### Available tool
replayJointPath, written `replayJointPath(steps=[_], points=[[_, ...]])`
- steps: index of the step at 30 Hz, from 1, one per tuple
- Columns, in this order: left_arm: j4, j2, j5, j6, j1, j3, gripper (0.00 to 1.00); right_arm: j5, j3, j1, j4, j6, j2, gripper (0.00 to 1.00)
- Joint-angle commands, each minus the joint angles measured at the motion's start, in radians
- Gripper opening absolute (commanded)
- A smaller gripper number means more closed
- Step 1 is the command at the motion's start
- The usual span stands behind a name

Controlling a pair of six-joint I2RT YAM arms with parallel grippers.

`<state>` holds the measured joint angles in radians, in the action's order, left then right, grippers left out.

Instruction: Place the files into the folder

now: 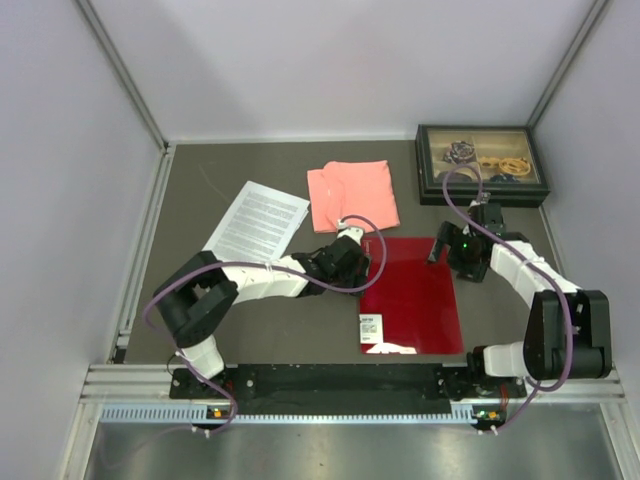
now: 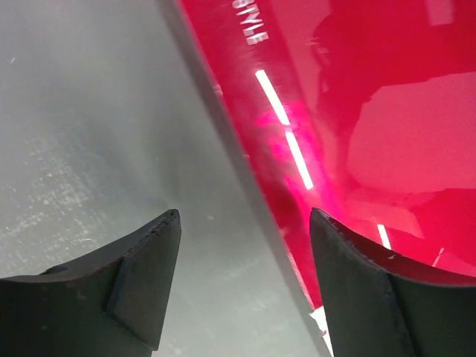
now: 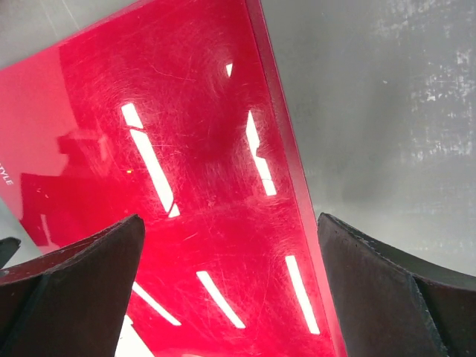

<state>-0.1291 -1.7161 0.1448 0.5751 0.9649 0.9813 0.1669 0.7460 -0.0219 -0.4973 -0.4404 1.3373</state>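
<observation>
The folder (image 1: pixel 412 295) is a flat crimson-red sheet lying closed on the grey table, with a small white label (image 1: pixel 371 325) near its lower left corner. The files (image 1: pixel 257 222), white printed sheets, lie apart from it at the left. My left gripper (image 1: pixel 366 264) hangs open over the folder's left edge; in the left wrist view the folder (image 2: pixel 357 111) edge runs between the spread fingers of the gripper (image 2: pixel 245 216). My right gripper (image 1: pixel 446 250) is open above the folder's upper right part; the right wrist view shows the gripper (image 3: pixel 230 219) straddling the right edge of the folder (image 3: pixel 186 149).
A salmon-pink folded cloth (image 1: pixel 352 195) lies just behind the folder. A dark framed box (image 1: pixel 482 163) with small items stands at the back right. White walls close in the table, and a metal rail (image 1: pixel 140 250) runs along its front edge.
</observation>
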Motion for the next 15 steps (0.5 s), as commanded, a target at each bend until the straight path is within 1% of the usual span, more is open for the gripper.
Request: replayJointPath(steps=[1,3,4,8,11,15], points=[[0.072,-0.020,-0.034,0.025,-0.017,-0.020,0.67,0.006,0.010,0.010,0.039,0.035,0.016,0.99],[0.066,-0.031,-0.030,0.029,-0.025,-0.035,0.61,-0.001,0.015,0.010,0.034,0.038,0.022,0.99],[0.069,-0.034,-0.028,0.040,-0.035,-0.042,0.56,0.000,0.015,0.010,0.034,0.045,0.023,0.99],[0.086,-0.057,-0.031,0.054,-0.057,-0.079,0.42,0.017,0.006,0.010,0.045,0.066,0.028,0.99],[0.094,-0.062,-0.036,0.066,-0.068,-0.102,0.35,0.063,0.000,0.010,0.058,0.078,0.036,0.99],[0.117,-0.056,-0.043,0.072,-0.086,-0.144,0.27,0.072,-0.007,0.010,0.066,0.086,0.051,0.99]])
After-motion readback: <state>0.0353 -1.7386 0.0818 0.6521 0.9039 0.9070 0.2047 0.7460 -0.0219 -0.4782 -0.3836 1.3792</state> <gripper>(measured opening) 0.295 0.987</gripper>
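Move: Right between the left hand's open fingers runs the folder's left edge, about 1 cm to the hand's right and 1 cm below. The folder's white label is roughly 12 cm back and 3 cm right, the pink cloth some 22 cm straight ahead, the files about 13 cm ahead and 26 cm left. From the right hand, that gripped stretch of edge lies about 20 cm left, 4 cm back and 2 cm lower. Closing from three-quarters open to under a third, the left fingers draw together around the folder's left edge, one on the table side and one over the red cover. Meanwhile the hand creeps about 1.5 cm forward along the edge and sinks some 1 cm onto it, tilting slightly, its left side dropping. The right hand stays wide open, low over the folder's right edge. ##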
